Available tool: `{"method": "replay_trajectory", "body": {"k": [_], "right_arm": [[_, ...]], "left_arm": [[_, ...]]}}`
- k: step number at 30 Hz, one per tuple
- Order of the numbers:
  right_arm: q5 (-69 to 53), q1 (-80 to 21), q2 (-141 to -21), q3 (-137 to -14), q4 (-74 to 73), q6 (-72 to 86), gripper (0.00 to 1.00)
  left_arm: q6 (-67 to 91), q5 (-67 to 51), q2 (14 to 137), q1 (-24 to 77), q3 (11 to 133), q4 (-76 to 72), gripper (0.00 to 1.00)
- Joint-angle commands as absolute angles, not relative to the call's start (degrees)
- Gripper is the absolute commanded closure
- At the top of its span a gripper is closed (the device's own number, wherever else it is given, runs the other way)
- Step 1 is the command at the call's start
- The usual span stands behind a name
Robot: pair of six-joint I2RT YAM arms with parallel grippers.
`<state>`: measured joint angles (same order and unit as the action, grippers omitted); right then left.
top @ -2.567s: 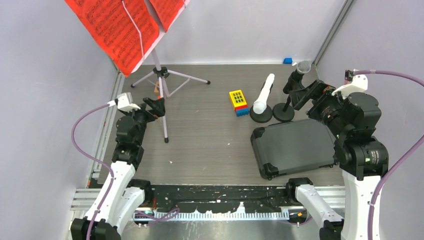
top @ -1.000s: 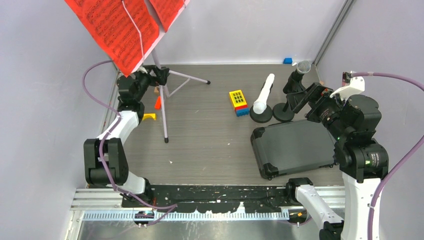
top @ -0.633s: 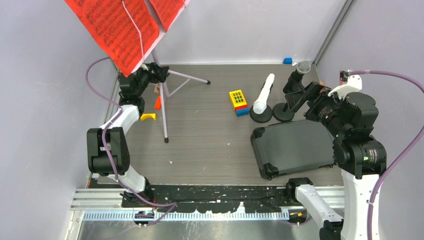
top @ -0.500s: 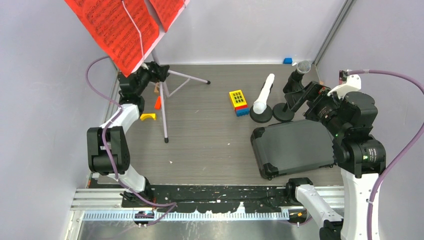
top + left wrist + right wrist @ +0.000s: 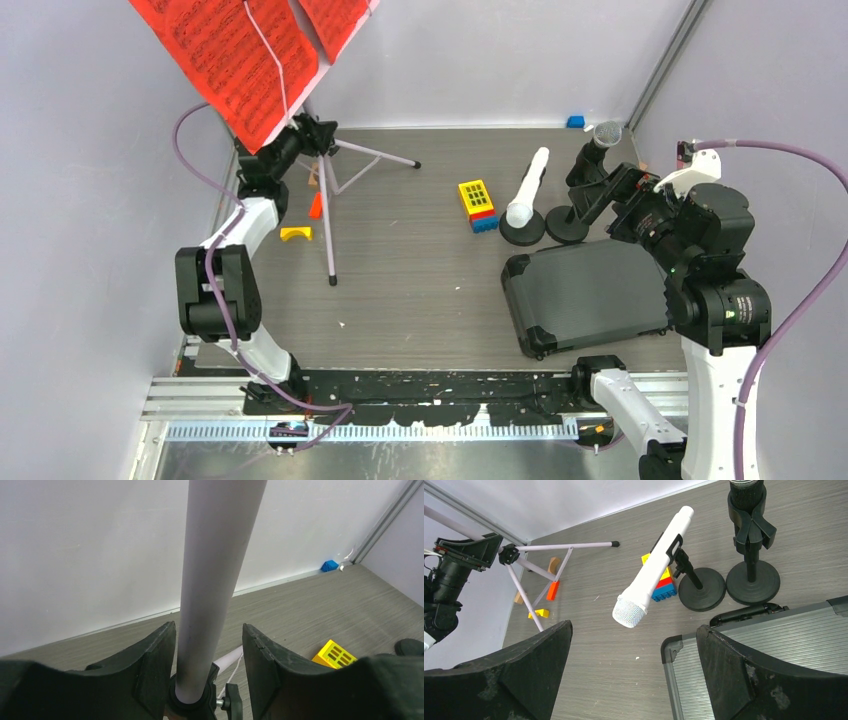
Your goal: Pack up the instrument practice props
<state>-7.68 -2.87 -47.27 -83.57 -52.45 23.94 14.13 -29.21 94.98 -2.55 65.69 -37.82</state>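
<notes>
Red sheet-music pages (image 5: 235,55) rest on the music stand at the back left. Its lilac pole (image 5: 215,580) runs down to the tripod legs (image 5: 365,152). My left gripper (image 5: 308,133) (image 5: 209,627) is open around the pole just above the black leg hub; the left finger lies against the pole and the right finger stands apart. The white microphone (image 5: 528,187) (image 5: 651,577) leans in one black round-based holder (image 5: 522,230). The black grey-headed microphone (image 5: 600,140) (image 5: 746,500) stands in the other holder (image 5: 567,228). My right gripper (image 5: 612,188) (image 5: 634,630) hangs open and holds nothing.
A dark hard case (image 5: 590,290) (image 5: 774,645) lies shut at front right, below my right gripper. A yellow, red and blue block (image 5: 477,205) sits mid-floor. An orange block (image 5: 315,206) and a yellow arch (image 5: 295,234) lie by the tripod. Walls stand close on the left, back and right.
My left gripper has pushed forward onto the stand's pole and its jaws have narrowed round it. The right arm has hardly moved.
</notes>
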Motion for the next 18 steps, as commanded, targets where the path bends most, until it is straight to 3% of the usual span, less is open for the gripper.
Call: {"method": "replay_trajectory", "body": {"k": [1,7,14,18], "right_arm": [[-8.9,-2.9,-47.3,-83.3,-52.0,24.0,0.00],[-8.9,-2.9,-47.3,-82.9,-52.0,24.0,0.00],[-8.8,-2.9,-47.3,-82.7,-52.0,24.2,0.00],[-8.8,-2.9,-47.2,-82.6,-52.0,24.2,0.00]], "left_arm": [[10.6,-29.6,95.6,-3.0,67.6,-35.8,0.48],[7.4,-28.3,96.1,-2.9,67.8,-32.3,0.50],[6.0,-32.0,97.6,-2.9,70.6,-28.1,0.78],[7.3,-34.3,98.1,-3.0,71.1,-28.8,0.89]]}}
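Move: The music stand's pole, just above the tripod hub, stands between the left hand's half-open fingers; the part to be gripped is about 1 cm ahead and 3 cm below, with the hub some 6 cm below and 1 cm ahead. On the table, roughly 28 cm below, the orange block lies about 5 cm left and level, the yellow arch 8 cm back and 11 cm left. From the right hand the pole is about 28 cm ahead, 52 cm left and 12 cm lower. With its fingers astride the music stand's pole, the left hand sinks about 3 cm towards the tripod hub, edging barely forward, while the wrist rolls some 5–10 degrees so that its left side rises. Once down, it stays at that height and closes its fingers from about half open to about a third, pinching the pole from both sides just above the hub, the grip effort rising as the fingers stop on it. ##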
